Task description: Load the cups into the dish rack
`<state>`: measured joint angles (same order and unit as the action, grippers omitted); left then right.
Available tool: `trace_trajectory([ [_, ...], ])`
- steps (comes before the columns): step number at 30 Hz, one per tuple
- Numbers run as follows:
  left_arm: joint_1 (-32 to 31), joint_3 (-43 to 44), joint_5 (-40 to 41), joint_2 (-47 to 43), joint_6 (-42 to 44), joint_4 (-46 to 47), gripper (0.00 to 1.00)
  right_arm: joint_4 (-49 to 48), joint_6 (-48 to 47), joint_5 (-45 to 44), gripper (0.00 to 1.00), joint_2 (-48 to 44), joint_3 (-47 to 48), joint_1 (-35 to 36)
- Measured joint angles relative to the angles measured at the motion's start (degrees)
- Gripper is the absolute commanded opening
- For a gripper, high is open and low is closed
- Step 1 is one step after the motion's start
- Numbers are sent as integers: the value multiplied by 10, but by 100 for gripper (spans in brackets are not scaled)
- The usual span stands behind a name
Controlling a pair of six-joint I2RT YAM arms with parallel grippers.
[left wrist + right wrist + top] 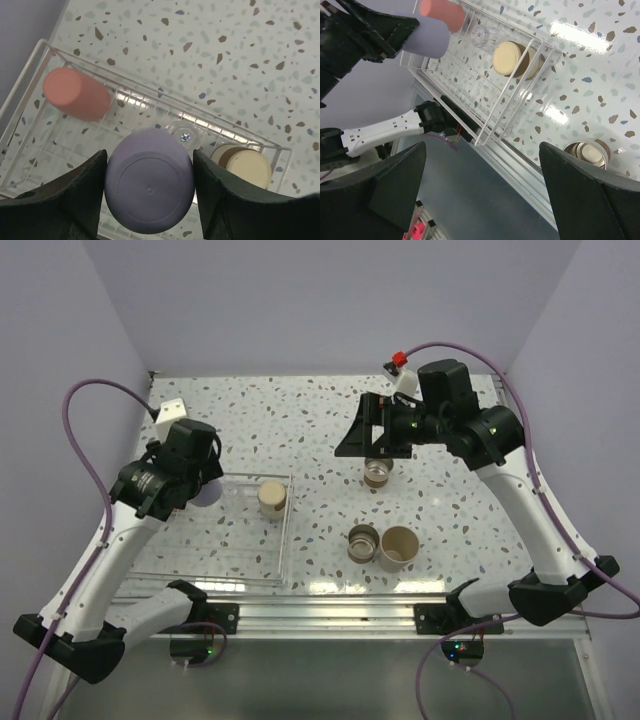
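Observation:
My left gripper (150,167) is shut on a lavender cup (149,181), base toward the camera, held over the dish rack (150,100). Inside the rack sit a coral red cup (76,93), a clear cup (185,134) and a cream cup with a brown band (242,164). From above, the lavender cup (208,492) hangs over the middle of the rack (285,540), near its back side. My right gripper (372,440) is open and empty, high above the table, with a metallic cup (377,473) below. A second metallic cup (363,542) and a beige cup (397,547) stand side by side near the front edge.
The rack lies on the speckled table at front left, its right wall near the pair of cups. A metal rail (330,612) runs along the near edge. Purple walls enclose the back and both sides. The right wrist view shows the rack (485,85) and one metallic cup (585,152).

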<state>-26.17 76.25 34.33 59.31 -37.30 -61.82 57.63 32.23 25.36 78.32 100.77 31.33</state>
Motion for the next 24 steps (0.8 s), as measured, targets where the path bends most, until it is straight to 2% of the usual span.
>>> trace_trajectory([
  [5, 19, -63, 20, 1, -17, -8, 0, 8, -4, 0, 98, 0, 0, 0],
  [10, 91, -128, -1, 2, -14, 15, 0, 12, -6, 1, 98, 0, -1, 0],
  [19, 164, -201, -61, 3, 27, 122, 0, 16, -8, 2, 98, 0, -12, 1],
  [24, 169, -233, -81, 2, 40, 176, 10, 20, -14, 1, 98, 1, -12, 1],
])
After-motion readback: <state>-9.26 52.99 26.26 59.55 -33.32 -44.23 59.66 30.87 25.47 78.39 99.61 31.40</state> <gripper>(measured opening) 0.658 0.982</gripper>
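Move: The left hand holds the purple cup; its free spot in the dish rack is about 6 cm to the left, 3 cm ahead and 23 cm below. Level with that spot in reach, the red cup lies some 13 cm left of the hand, the clear cup straight ahead by 4 cm, and the beige cup about 9 cm right. From the idle right hand, the spot is roughly 30 cm left, 6 cm ahead and 31 cm below. Left hand lowers the still-gripped purple cup about 12 cm and 5 cm left, towards the rack's free gap. ##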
